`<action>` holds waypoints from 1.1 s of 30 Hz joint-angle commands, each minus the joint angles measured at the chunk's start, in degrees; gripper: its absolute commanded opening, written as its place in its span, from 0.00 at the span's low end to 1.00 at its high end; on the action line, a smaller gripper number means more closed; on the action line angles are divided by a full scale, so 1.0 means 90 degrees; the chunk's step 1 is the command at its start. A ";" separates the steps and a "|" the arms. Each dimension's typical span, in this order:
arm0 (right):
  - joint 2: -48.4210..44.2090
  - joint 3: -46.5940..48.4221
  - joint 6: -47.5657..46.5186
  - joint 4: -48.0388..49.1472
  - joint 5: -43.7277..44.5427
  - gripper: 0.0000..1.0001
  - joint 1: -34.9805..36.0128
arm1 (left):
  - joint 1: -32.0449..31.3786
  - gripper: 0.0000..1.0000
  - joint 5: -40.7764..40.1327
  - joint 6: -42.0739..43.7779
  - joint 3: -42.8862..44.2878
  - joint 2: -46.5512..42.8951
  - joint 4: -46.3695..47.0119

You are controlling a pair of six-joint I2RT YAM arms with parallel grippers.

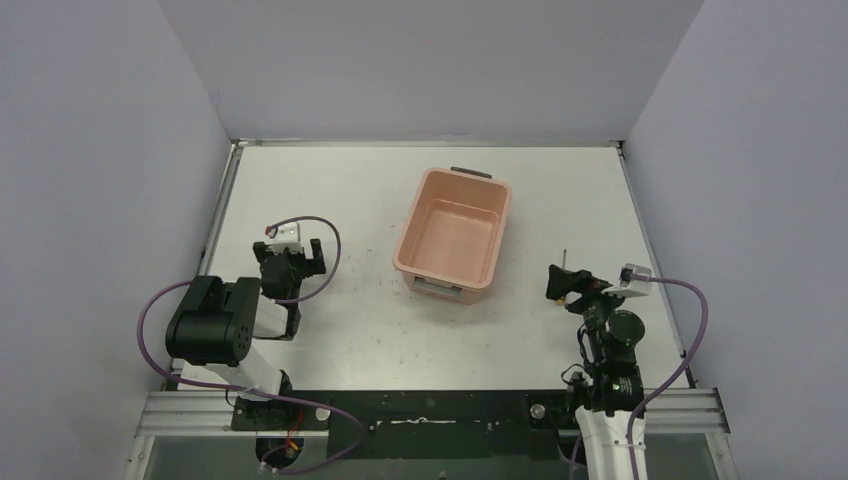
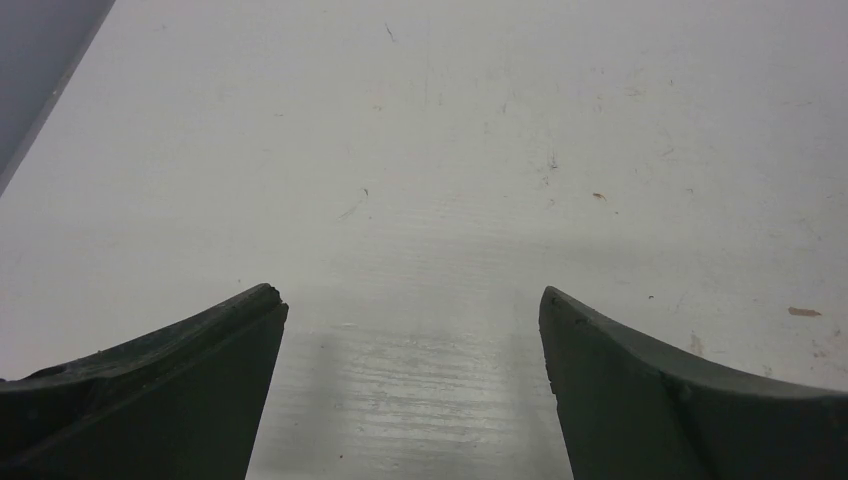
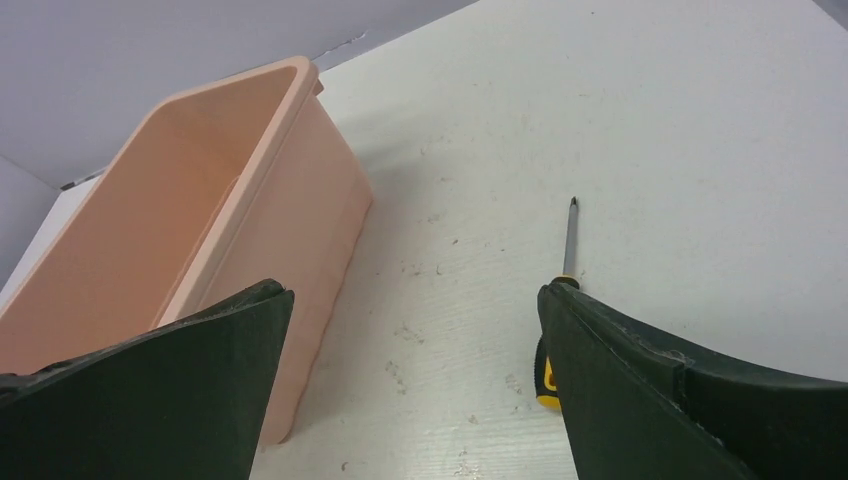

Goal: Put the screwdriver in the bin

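The salmon-pink bin (image 1: 454, 235) stands empty in the middle of the table; it also shows at the left of the right wrist view (image 3: 200, 220). The screwdriver (image 3: 567, 250) lies on the table right of the bin, its thin shaft pointing away; its yellow and black handle (image 3: 545, 378) is mostly hidden behind my right finger. In the top view only its shaft and a bit of its yellow handle show. My right gripper (image 3: 415, 300) is open and empty, low over the table, with the screwdriver just under its right finger. My left gripper (image 2: 412, 300) is open and empty over bare table.
Grey walls close the table on the left, back and right. The left arm (image 1: 288, 262) sits left of the bin, the right arm (image 1: 585, 290) right of it. A metal rail (image 1: 430, 410) runs along the near edge.
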 commanded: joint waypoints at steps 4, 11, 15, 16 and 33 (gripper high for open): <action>0.1206 0.1234 -0.0289 0.0184 0.0368 1.00 -0.0038 | 0.0011 0.97 -0.0053 -0.0047 0.0090 -0.0028 0.0330; 0.4556 0.3873 -0.0724 -0.2187 0.1590 1.00 -0.0048 | 0.0013 0.97 -0.0057 -0.0050 0.0089 -0.0027 0.0332; 0.6894 0.5296 -0.1049 -0.3680 0.1798 1.00 -0.0086 | 0.0006 0.97 -0.0054 -0.0051 0.0090 -0.0028 0.0331; 0.7354 0.5509 -0.1142 -0.3894 0.1661 1.00 -0.0086 | 0.0009 0.97 -0.0053 -0.0045 0.0090 -0.0031 0.0333; 1.0223 0.5026 -0.1380 -0.3041 0.0826 0.67 -0.0106 | 0.0006 0.97 -0.0053 -0.0043 0.0090 -0.0033 0.0330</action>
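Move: The screwdriver lies on the table some 6 cm ahead of the empty right hand, 4 cm to its right and about 16 cm below, its yellow-and-black handle nearest the robot and its shaft pointing away. The bin's middle is roughly 16 cm ahead of that hand, 17 cm to its left and 12 cm below. From the idle left hand the screwdriver lies about 56 cm to the right, 6 cm back and 5 cm lower. The right hand arcs up and forward, rising about 6 cm while drifting right, and reaches nearly 10 cm ahead, its level fingers starting to tip downward. It then plunges some 20 cm and eases back about 4 cm, the fingers ending steeply down (a tilt of roughly 70 degrees in all), and they narrow to about three quarters open as they come down on either side of the screwdriver's handle, without gripping it yet. ##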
